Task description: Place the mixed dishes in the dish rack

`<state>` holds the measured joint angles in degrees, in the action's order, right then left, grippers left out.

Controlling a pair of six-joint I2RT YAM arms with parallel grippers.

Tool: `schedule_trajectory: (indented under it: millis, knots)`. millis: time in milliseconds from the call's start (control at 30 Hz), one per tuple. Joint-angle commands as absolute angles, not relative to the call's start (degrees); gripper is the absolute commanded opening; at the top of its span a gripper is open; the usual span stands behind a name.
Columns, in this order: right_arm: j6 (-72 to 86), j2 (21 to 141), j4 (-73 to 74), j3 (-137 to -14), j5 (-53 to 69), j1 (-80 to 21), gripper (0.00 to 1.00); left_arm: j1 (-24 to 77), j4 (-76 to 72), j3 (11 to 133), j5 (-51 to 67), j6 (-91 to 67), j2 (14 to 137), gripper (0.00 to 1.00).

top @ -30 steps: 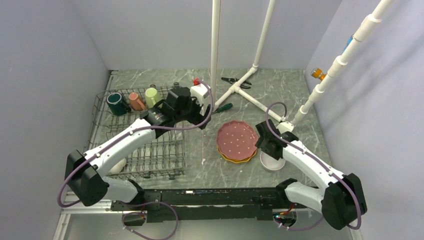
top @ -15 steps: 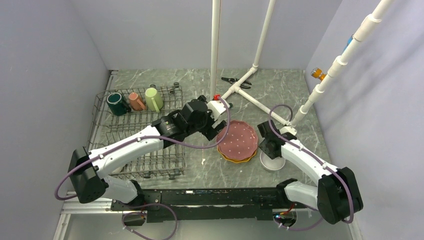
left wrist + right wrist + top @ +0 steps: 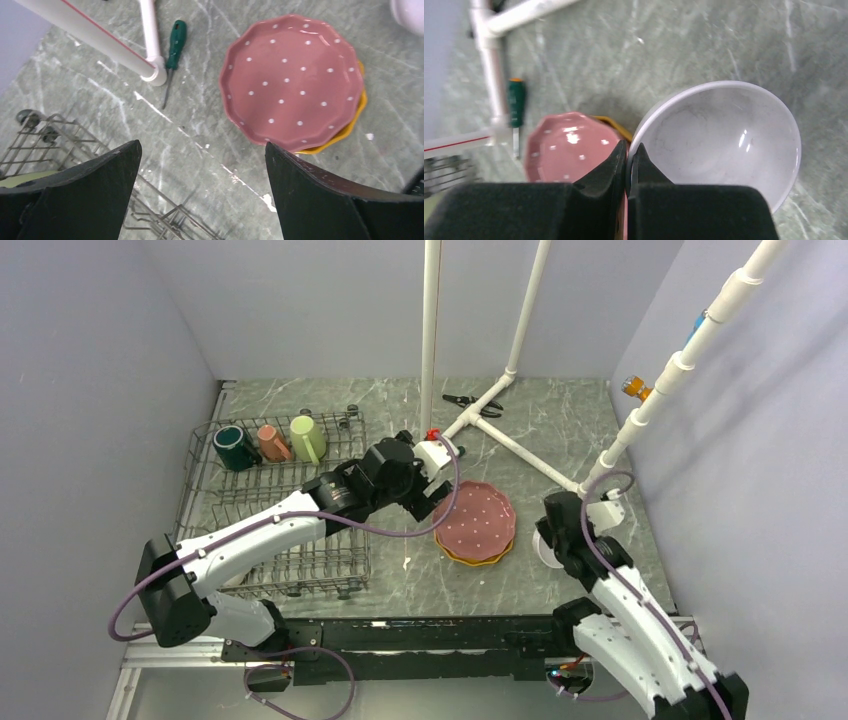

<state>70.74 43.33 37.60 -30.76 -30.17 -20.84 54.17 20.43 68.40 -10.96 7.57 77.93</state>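
Note:
A pink dotted plate (image 3: pixel 292 82) lies on a yellow-orange plate (image 3: pixel 345 132) on the table, right of the dish rack (image 3: pixel 200 490). My left gripper (image 3: pixel 201 150) hangs wide open just left of the plates' near edge, with nothing between its fingers. My right gripper (image 3: pixel 629 150) is shut on the left rim of a small white bowl (image 3: pixel 724 140), one finger inside and one outside. In the top view the bowl (image 3: pixel 543 543) shows tilted on edge beside the right wrist. Dark green (image 3: pixel 234 446), salmon (image 3: pixel 272 442) and light green (image 3: pixel 307 437) mugs stand in the rack's back row.
A green-handled screwdriver (image 3: pixel 172 55) lies by a foot of the white pipe frame (image 3: pixel 500 435), behind the plates. Pliers (image 3: pixel 465 400) lie farther back. The frame's pipes cross the table's middle and right. The rack's wheeled corner (image 3: pixel 30 120) is left of my left fingers.
My right gripper has shut on the white bowl's rim and tipped it up off the table, the arm drawing back. My left arm swung from the rack to the plates, then held still.

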Motion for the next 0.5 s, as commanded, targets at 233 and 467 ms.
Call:
schedule_trajectory:
  millis: [233,467]
  knots:
    - [78.6,33.5,2.0,-31.2,1.7,-20.5,0.0,42.7,8.7,67.5,34.5,-11.2,74.7,0.99]
    - [97.9,41.3,-33.6,-24.4,10.1,-20.8,0.0,37.9,-4.1,62.4,41.1,-21.0,73.2,0.99]
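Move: The white bowl, already lifted and pinched by its left rim in the right fingers, is about 28 cm right of the left gripper, 5 cm back and 14 cm lower. The open left gripper, where the bowl is headed, lies some 24 cm left of the right hand, 4 cm ahead and 12 cm higher. From the left gripper, the pink plate is 10 cm right, 1 cm back and 23 cm below; the screwdriver is 12 cm ahead, 2 cm right and 24 cm below. Swing the right gripper up about 16 cm and left about 12, slightly forward, towards the left gripper, keeping the rim pinched while rolling the hand's left side up and tipping the fingers upward. Raise the wide-open left gripper about 5 cm, easing it back and right, and roll its left side down some 30 degrees to face the coming bowl. ##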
